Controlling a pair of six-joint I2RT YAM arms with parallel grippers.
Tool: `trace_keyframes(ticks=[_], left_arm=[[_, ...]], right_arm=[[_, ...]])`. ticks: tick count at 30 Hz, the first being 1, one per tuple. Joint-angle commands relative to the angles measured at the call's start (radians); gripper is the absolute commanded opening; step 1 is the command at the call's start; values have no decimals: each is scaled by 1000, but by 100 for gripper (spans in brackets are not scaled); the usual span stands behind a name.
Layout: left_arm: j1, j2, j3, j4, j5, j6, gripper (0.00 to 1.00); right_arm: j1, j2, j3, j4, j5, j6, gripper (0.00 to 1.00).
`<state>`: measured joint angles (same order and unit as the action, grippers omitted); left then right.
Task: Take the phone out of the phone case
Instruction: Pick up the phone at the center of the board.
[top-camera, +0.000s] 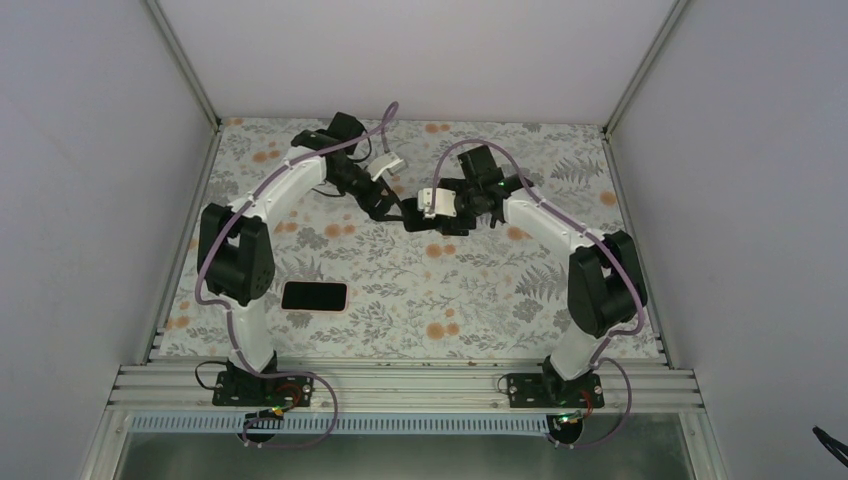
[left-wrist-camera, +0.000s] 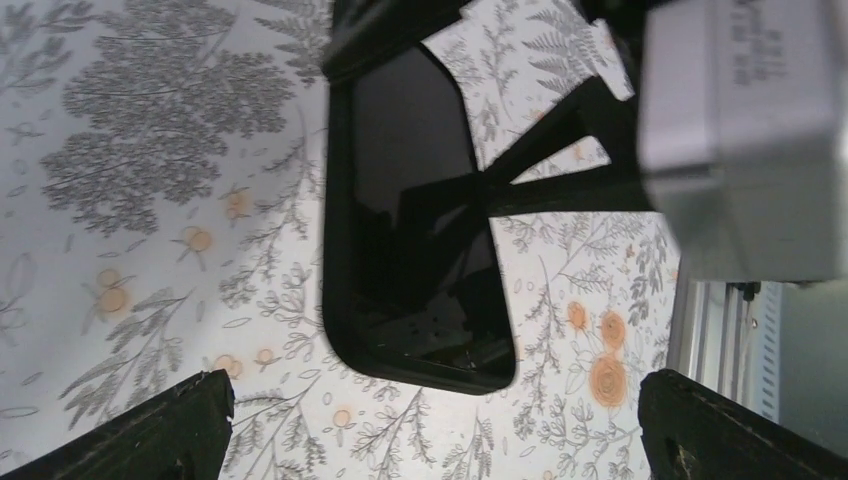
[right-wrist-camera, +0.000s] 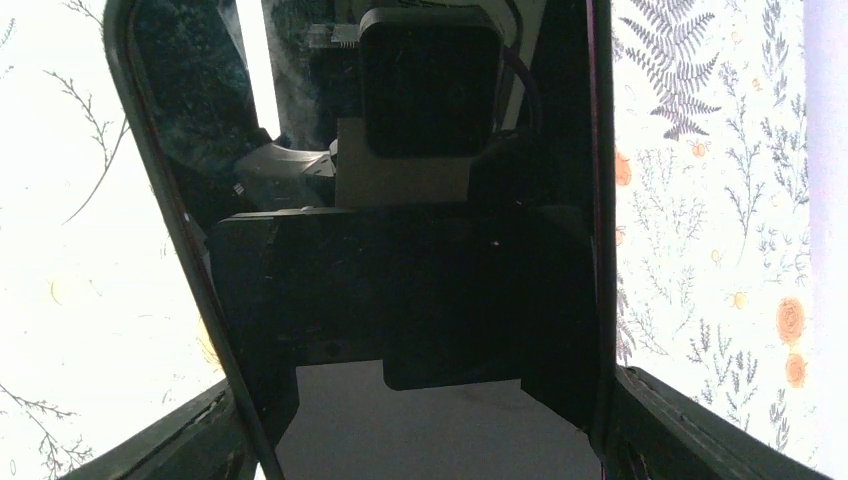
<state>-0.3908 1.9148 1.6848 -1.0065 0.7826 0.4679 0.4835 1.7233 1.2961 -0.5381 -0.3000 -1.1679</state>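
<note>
My right gripper (top-camera: 452, 212) is shut across the width of the black phone case (top-camera: 436, 224) and holds it above the back middle of the table. Between my right fingers (right-wrist-camera: 690, 430) the case (right-wrist-camera: 400, 280) fills the right wrist view, a dark rim around a glossy face that mirrors the camera. I cannot tell whether a phone fills it. The left gripper (left-wrist-camera: 435, 440) is open, its fingers wide either side of the case's rounded free end (left-wrist-camera: 415, 300) without touching it. A flat black phone (top-camera: 313, 296) with a thin pinkish edge lies on the table by the left arm.
The floral tablecloth (top-camera: 420, 290) covers the table, with white walls close on three sides. An aluminium rail (top-camera: 400, 385) with both arm bases runs along the near edge. The right gripper's grey body (left-wrist-camera: 740, 130) looms at the top right of the left wrist view.
</note>
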Motion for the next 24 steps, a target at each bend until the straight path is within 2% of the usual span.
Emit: trace_keyframes(ticks=[1,9,17,19,22,24], left_arm=[[26,27,41,44,-2,-63,100],[29,83,89,2,50,-78,100],[30,72,77,-24,93,-65,98],[29,74,84,-40,114,-59,89],[29,83,101,-70,142,-47,62],[29,90,111,-92,168,-34,49]], right_arm=[[24,-51,33,53,-33,35,63],[76,-40,76,72,-6,54,63],[110,-39,97,103,54,54,63],[116,-39,95,107,64,51,63],[122,-43,91,115,81,52,63],[127,-50,85,127,96,55,63]])
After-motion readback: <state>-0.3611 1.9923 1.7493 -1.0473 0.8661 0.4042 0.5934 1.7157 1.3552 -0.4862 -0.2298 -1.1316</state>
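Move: The cased phone is already off the table, pinched by its long edges in the right gripper, its middle about 3 cm left of that hand. The open left fingers it is being brought to are some 8 cm left and 4 cm above the right hand, about level fore and aft. From the left hand the phone lies about 7 cm right and 4 cm below; a second phone on the board is roughly 16 cm left, 16 cm back and 17 cm down. Keeping its pinch on the cased phone, the right hand carries it about 4 cm left and 3 cm up, its free end going in between the left fingers, then eases to a stop. The left hand shifts some 2.5 cm forward, dips slightly and comes back about halfway; late on, its wide-open fingers start closing around the phone's end, by about 40 percent, one finger across the screen side. ##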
